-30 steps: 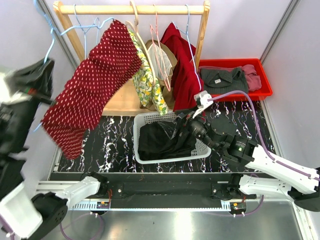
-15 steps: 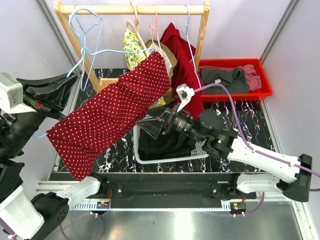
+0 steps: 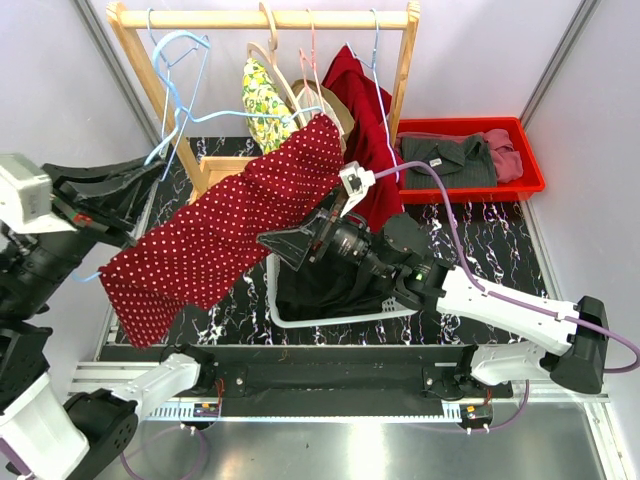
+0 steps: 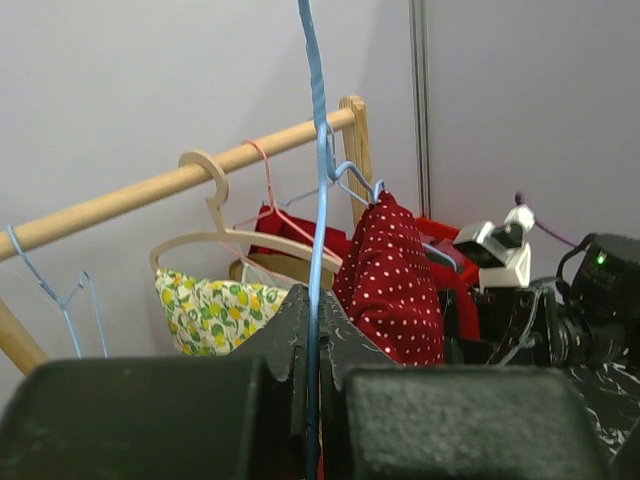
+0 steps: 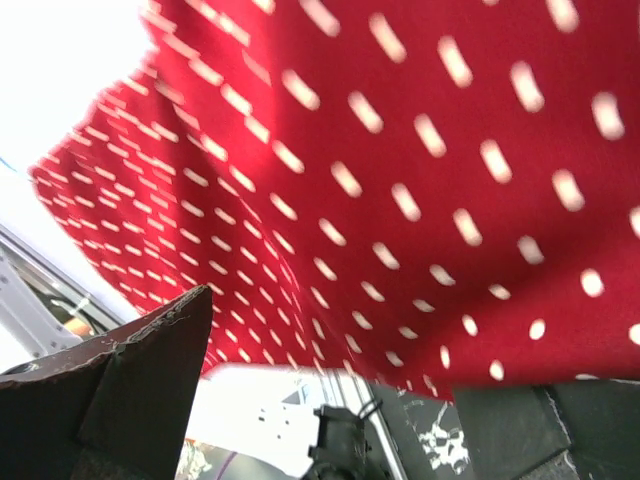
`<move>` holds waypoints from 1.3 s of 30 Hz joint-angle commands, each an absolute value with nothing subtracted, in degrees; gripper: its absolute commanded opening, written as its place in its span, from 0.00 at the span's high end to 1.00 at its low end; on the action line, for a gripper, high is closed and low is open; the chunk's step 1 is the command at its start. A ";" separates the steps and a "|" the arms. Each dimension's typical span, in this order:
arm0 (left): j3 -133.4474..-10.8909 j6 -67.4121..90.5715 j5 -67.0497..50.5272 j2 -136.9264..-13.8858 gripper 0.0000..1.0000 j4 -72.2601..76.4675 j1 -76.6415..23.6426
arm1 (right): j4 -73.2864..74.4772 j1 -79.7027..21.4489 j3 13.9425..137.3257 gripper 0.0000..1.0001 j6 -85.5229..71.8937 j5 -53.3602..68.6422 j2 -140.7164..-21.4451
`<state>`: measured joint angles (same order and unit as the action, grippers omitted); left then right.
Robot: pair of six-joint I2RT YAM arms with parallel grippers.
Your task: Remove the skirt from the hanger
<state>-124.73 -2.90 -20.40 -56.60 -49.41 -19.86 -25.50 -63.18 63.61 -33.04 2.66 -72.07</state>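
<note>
The red skirt with white dots (image 3: 225,225) hangs slanted from near the rack down to the left edge of the table. Its top end sits on a light blue wire hanger (image 3: 175,85). My left gripper (image 3: 150,172) is shut on the hanger's blue wire (image 4: 318,300); the skirt (image 4: 395,285) shows just right of that wire. My right gripper (image 3: 290,245) is open under the skirt's upper half. In the right wrist view the skirt (image 5: 400,170) fills the frame above the open gripper (image 5: 340,400), with cloth between the fingers (image 5: 130,390).
The wooden rack (image 3: 265,18) holds a lemon-print garment (image 3: 262,100), a red garment (image 3: 365,140) and several bare hangers. A white basket (image 3: 275,250) with dark clothes stands below my right arm. A red bin (image 3: 470,128) of clothes is at the back right.
The skirt's top end has swung right, off the rack side, and now hangs slanted. My right gripper rose from the basket and moved left under the skirt. My left gripper has lowered, still holding the hanger.
</note>
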 commanded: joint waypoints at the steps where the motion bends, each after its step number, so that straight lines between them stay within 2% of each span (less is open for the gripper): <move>1: -120.24 -1.93 -21.80 -54.32 1.00 -44.30 -19.60 | -31.73 -63.46 66.71 0.00 -30.77 1.85 -70.76; 7: -118.04 -2.55 -21.44 -53.00 1.00 -44.30 -19.60 | -32.34 -63.54 65.13 0.01 -28.30 -2.02 -68.56; 10: -117.95 -2.11 -21.53 -53.00 1.00 -44.30 -19.60 | -33.31 -63.54 65.12 0.13 -28.56 -1.85 -69.52; 11: -117.86 -2.20 -21.53 -53.00 1.00 -44.30 -19.60 | -33.22 -63.46 65.30 0.29 -28.65 -1.76 -70.04; 12: -117.69 -2.28 -21.45 -53.00 1.00 -44.30 -19.60 | -32.96 -63.54 65.56 0.38 -28.65 -1.50 -70.22; 13: -117.60 -2.29 -21.27 -53.00 1.00 -44.30 -19.60 | -32.61 -63.46 66.18 0.64 -28.65 -1.49 -70.49; 14: -117.42 -2.37 -21.36 -52.82 1.00 -44.30 -19.60 | -32.17 -63.54 66.53 0.83 -28.48 -1.67 -70.49; 15: -117.42 -2.20 -21.36 -52.65 1.00 -44.30 -19.51 | -31.38 -63.46 66.71 0.97 -28.48 -3.06 -70.49; 16: -117.07 -2.11 -21.36 -52.56 1.00 -44.38 -19.51 | -31.12 -63.46 66.80 1.00 -28.22 -3.60 -70.23; 21: -112.08 -1.76 -19.69 -50.89 1.00 -44.47 -18.81 | -25.00 -63.54 71.35 1.00 -24.61 0.17 -68.82; 25: -105.92 -2.90 -13.03 -50.01 1.00 -43.86 -18.81 | -14.52 -63.72 87.95 1.00 -23.73 13.06 -71.45; 30: -100.29 -4.66 -5.29 -50.01 1.00 -41.84 -18.81 | -7.22 -65.47 100.70 1.00 -21.89 18.72 -71.20; 39: -99.23 -4.48 4.91 -49.58 1.00 -42.10 -18.81 | -0.01 -65.92 102.22 1.00 -17.94 22.24 -60.32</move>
<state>-99.59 -3.57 -3.57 -51.03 -46.28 -19.07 -3.14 -65.43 100.07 -21.17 19.09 -65.84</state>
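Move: My right hand's open fingers are at the near side of the polka-dot skirt. The skirt's middle lies about 11 cm to the left, level fore and aft and some 5 cm above; from my left hand, already pinching its blue hanger, it is about 9 cm right, 3 ahead and 13 below. From the right hand, the basket is roughly 8 cm right, 10 ahead and 40 below, and the lemon garment is about 27 ahead and 4 left. I ease my right hand up about 3 cm, shut its fingers on the skirt's cloth, then haul it quickly up another 20 cm, back and to the right, turning the wrist some 30 degrees so the fingers tip upward. My left hand keeps its pinch on the hanger, sinks a little, then drives down and forward against the pull, its wrist dipping and swinging counter-clockwise. ##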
